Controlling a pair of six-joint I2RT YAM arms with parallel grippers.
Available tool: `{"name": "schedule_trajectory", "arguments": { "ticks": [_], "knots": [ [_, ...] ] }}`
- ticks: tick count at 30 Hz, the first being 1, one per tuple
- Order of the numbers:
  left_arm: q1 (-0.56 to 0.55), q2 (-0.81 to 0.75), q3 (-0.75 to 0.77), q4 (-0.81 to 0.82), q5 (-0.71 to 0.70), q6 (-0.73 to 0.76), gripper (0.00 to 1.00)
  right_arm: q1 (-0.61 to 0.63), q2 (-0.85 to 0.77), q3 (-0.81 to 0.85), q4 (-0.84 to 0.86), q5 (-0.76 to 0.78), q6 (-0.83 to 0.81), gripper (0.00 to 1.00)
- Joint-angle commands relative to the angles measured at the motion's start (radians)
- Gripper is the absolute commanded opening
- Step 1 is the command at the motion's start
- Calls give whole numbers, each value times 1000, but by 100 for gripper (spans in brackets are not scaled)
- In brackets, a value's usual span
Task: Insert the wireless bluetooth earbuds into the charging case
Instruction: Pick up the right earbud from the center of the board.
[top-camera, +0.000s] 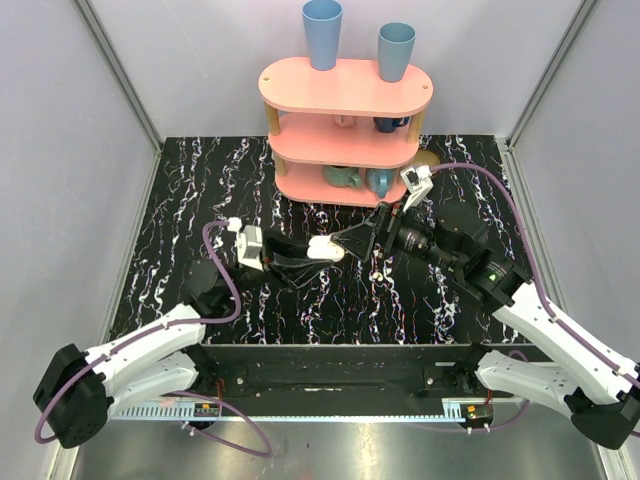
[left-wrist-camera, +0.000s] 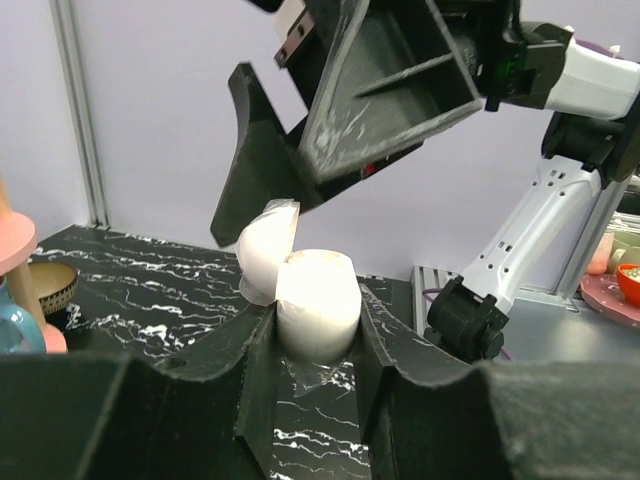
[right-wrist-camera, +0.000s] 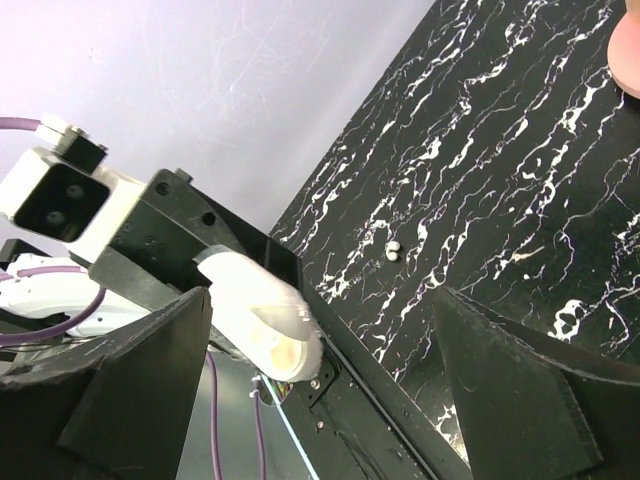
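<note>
My left gripper (top-camera: 306, 252) is shut on the white charging case (top-camera: 326, 248) and holds it above the black marbled table (top-camera: 200, 200). In the left wrist view the case (left-wrist-camera: 316, 300) stands between my fingers with its lid (left-wrist-camera: 266, 245) swung open to the left. My right gripper (top-camera: 352, 241) is open, its fingertips just right of the case. In the right wrist view that gripper (right-wrist-camera: 330, 385) has wide jaws with the end of the case between them. There the case (right-wrist-camera: 268, 316) sits close to its left finger. A small white earbud (right-wrist-camera: 393, 249) lies on the table beyond.
A pink three-tier shelf (top-camera: 345, 85) stands at the back centre with two blue cups (top-camera: 322, 33) on top and mugs on its lower tiers. A small bowl (left-wrist-camera: 50, 287) sits at the far left of the left wrist view. Grey walls enclose the table.
</note>
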Motion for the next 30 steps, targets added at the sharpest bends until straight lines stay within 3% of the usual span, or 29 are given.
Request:
{"name": "schedule_trajectory", "arguments": {
  "ticks": [1,4,8,14,16,24,30],
  "knots": [
    [11,-2,-25,72,-60,4,0,-5,-19,12,87,19,2,99],
    [37,-5,-55,110,-68,-20,0,-5,-34,19,87,35,-11,99],
    [88,-48,-83,95,-48,-39,0,-5,-87,23,29,210,-24,100],
    [105,-183,-77,-75,-56,27,0,-21,-53,53,-250,549,-90,99],
    [106,-214,-77,-92,-51,26,0,-47,-22,46,-303,572,-97,96],
    [109,-269,-74,-106,-22,15,0,-297,101,-121,-325,286,-168,77],
    [109,-249,-75,-82,7,0,0,-368,225,-261,-171,133,-122,66]
  ]
}}
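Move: The earbud lies on the board far below the right hand, roughly 35 cm down, some 8 cm farther out and 8 cm to the right. The white case in the left fingers is beside the right hand, about 4 cm left, 2 cm back and nearly level. A flat white square piece lies on the board about 9 cm beyond the earbud and 10 cm left of it. From the left hand, the earbud is roughly 8 cm ahead, 12 cm right and 33 cm down. The left fingers keep their pinch on the case while that hand dips forward, then draws back up and ends about 5 cm farther left. The right hand, close by the case lid, rises slightly and swings right, then plunges forward and down towards the earbud, some 20 cm lower overall, turning clockwise and tipping its fingers down as their wide gap partly closes. ##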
